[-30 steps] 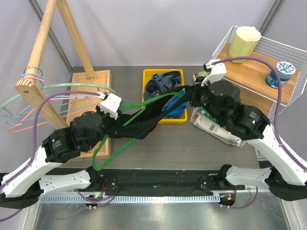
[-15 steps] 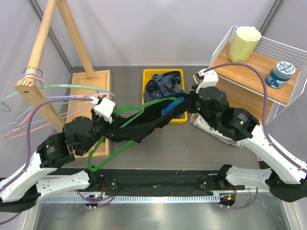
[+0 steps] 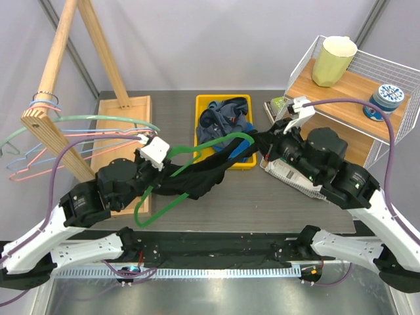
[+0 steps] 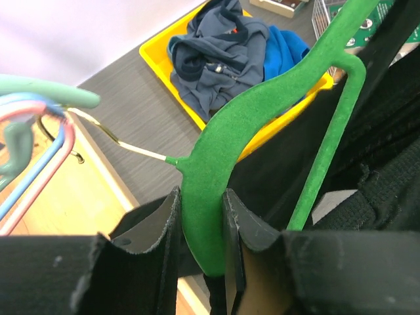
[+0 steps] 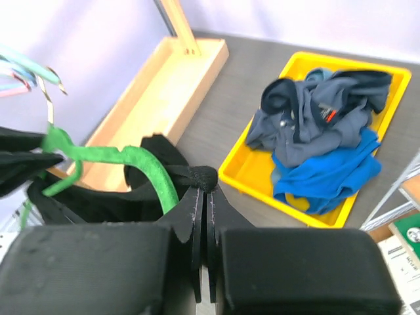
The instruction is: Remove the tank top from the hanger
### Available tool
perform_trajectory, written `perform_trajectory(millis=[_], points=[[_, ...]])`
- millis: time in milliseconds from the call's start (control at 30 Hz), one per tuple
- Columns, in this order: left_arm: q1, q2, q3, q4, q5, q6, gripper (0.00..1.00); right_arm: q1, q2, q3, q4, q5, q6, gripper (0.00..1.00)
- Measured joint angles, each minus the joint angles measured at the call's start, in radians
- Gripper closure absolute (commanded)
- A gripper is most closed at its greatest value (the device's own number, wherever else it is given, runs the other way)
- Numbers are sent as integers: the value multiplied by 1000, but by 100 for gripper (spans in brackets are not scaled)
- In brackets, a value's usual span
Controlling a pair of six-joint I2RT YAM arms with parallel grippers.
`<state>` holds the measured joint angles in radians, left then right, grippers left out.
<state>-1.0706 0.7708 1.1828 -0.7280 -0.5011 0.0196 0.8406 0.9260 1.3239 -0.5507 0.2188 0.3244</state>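
Observation:
A green hanger hangs in the air over the table's middle, with the black tank top draped below its upper arm. My left gripper is shut on the hanger's neck, just below its metal hook; in the left wrist view the left gripper has the green neck pressed between both fingers. My right gripper is shut on a bunched black strap of the tank top, right beside the hanger's right end. The right gripper shows only the strap at its tips.
A yellow bin of grey and blue clothes stands behind the hanger. At the left is a wooden rack with several pastel hangers and its tray base. A wire shelf with a cup and a can stands at the right. A packet lies under the right arm.
The left arm has barely moved with the hanger, which sits much as before. The right gripper has shifted and turned a little with the strap.

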Motion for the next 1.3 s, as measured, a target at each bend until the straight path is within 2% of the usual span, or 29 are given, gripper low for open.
perform_trajectory(millis=[233, 467, 600, 733, 833, 967, 1133, 1200, 1233, 1300], points=[[0, -37, -68, 74, 17, 15, 100, 0, -12, -13, 21, 21, 4, 94], [-1, -19, -21, 72, 32, 44, 100, -4, -46, -190, 34, 37, 24, 85], [-1, 13, 12, 60, 43, 69, 100, -5, -78, -267, 32, 37, 27, 84], [-2, 47, 27, 47, 47, 80, 100, -6, -115, -298, 17, 36, 35, 77], [-3, 50, 29, 45, 45, 87, 100, -7, -165, -304, 12, 29, 51, 77], [-4, 63, 47, 70, -8, 90, 100, -5, -247, -306, 10, -25, 93, 77], [-2, 91, 57, 174, -68, 97, 100, -2, -319, -311, -29, -61, 146, 76], [-2, 92, 56, 202, -63, 101, 100, -2, -337, -320, -51, -48, 162, 71], [-2, 92, 56, 213, -61, 102, 100, -2, -342, -325, -66, -43, 170, 62], [-2, 91, 56, 232, -48, 108, 100, -2, -343, -327, -92, -35, 178, 59]])
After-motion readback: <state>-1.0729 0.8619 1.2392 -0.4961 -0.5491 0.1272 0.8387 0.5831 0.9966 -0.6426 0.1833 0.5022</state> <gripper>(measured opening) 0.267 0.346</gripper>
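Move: The right fingers are shut on a black strap of the tank top beside the green hanger's right end, which lies about 2 cm to their left. The garment's middle hangs some 14 cm left of the right hand, 6 cm back and 6 cm below; the yellow tray is about 16 cm ahead, 6 cm left and 35 cm below. The left hand holds the hanger by its neck, with the garment's middle about 8 cm to its right, 2 cm back and 4 cm below. The right hand sinks about 10 cm below the hanger's right end, then draws back and to the right, some 5 cm each way or a little less, its fingers parting from the black cloth and ending about a third open. The left hand keeps its pinch on the green hanger's neck and, mostly late on, raises it about 5 cm with a little forward and right, tipping its fingers up some 10 degrees. ##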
